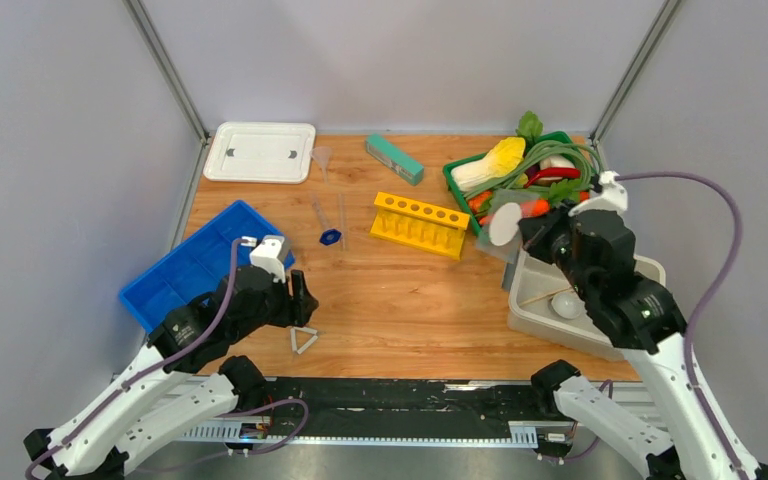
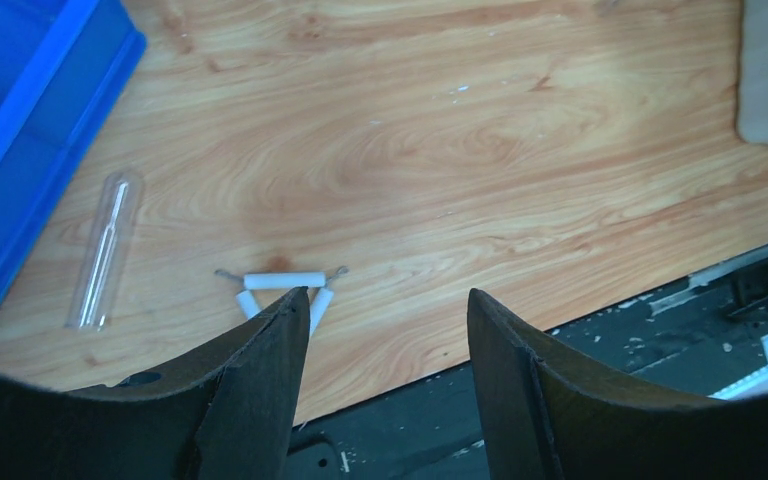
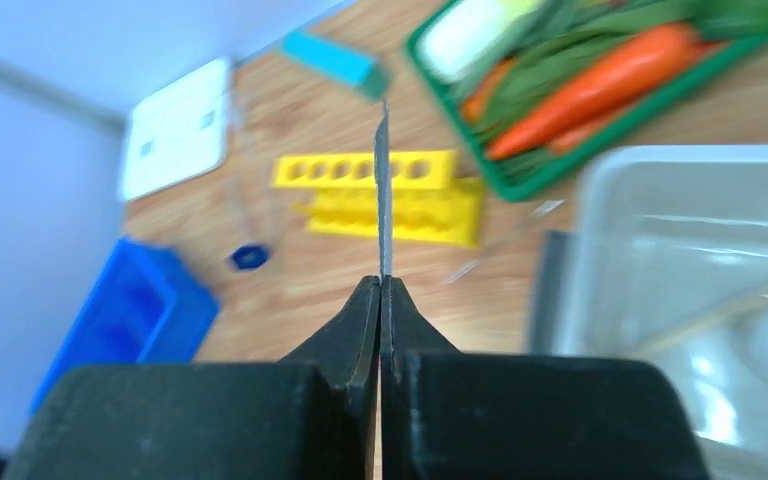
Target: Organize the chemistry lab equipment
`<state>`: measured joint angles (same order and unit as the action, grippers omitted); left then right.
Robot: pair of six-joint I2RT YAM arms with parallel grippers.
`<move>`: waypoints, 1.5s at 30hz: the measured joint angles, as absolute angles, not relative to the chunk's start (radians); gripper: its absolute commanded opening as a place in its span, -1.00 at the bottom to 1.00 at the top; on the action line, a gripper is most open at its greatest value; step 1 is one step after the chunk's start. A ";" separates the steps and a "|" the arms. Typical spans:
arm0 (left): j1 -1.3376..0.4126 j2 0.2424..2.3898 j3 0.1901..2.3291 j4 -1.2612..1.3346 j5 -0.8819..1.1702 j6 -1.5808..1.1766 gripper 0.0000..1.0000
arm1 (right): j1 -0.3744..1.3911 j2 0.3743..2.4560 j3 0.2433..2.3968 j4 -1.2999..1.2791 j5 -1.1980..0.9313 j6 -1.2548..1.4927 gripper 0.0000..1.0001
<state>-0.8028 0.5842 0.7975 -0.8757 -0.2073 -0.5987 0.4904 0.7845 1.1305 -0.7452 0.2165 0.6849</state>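
Note:
My left gripper [image 2: 385, 300] stands open well above the table's front left part, nothing between its fingers. The pipe-clay triangle [image 2: 282, 289] lies below its left fingertip [image 2: 290, 300], and a clear glass tube [image 2: 105, 250] rests further left. In the top view the left gripper [image 1: 300, 300] hangs over the triangle [image 1: 305, 341]. My right gripper [image 3: 380, 282] is shut on the grey mesh square [image 3: 382, 190], seen edge-on; from above the mesh [image 1: 505, 224] hangs in the right gripper [image 1: 526, 234] at the grey bin's [image 1: 600, 340] far corner. The white bowl [image 1: 567, 305] and wooden tongs [image 1: 543, 297] lie in that bin.
The yellow rack [image 1: 420, 223] stands mid-table, with a blue cap [image 1: 331, 237], glass tubes [image 1: 341, 215] and a funnel [image 1: 322, 158] to its left. A blue bin [image 1: 195, 262] sits left, a white lid [image 1: 260, 152] and teal block [image 1: 394, 159] behind, and the green basket [image 1: 457, 178] back right.

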 measured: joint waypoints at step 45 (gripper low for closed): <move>-0.803 0.774 0.661 -0.982 -0.473 -0.810 0.34 | 0.448 0.918 1.113 -1.154 0.587 0.527 0.24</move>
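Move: The grey bin that the right hand is taking the held filter paper to has its middle about 17 cm to its right, 3 cm back and 25 cm below; from that hand the vegetable basket lies 23 cm ahead and 11 cm right, the yellow rack 13 cm ahead and 14 cm left. From the left hand, the clay triangle is 18 cm down, 2 cm back, 3 cm left; the test tube is 4 cm ahead, 12 cm left, the blue tray 12 cm ahead, 25 cm left. Still pinching the filter paper, the right hand sweeps some 15 cm right and 13 cm down over the grey bin, wrist rolling and swinging clockwise, then opens to let the paper go and backs off left and up. The empty left hand, fingers staying open, drifts about 5 cm left, turning counter-clockwise, then sinks to 9 cm below its start towards the clay triangle. ##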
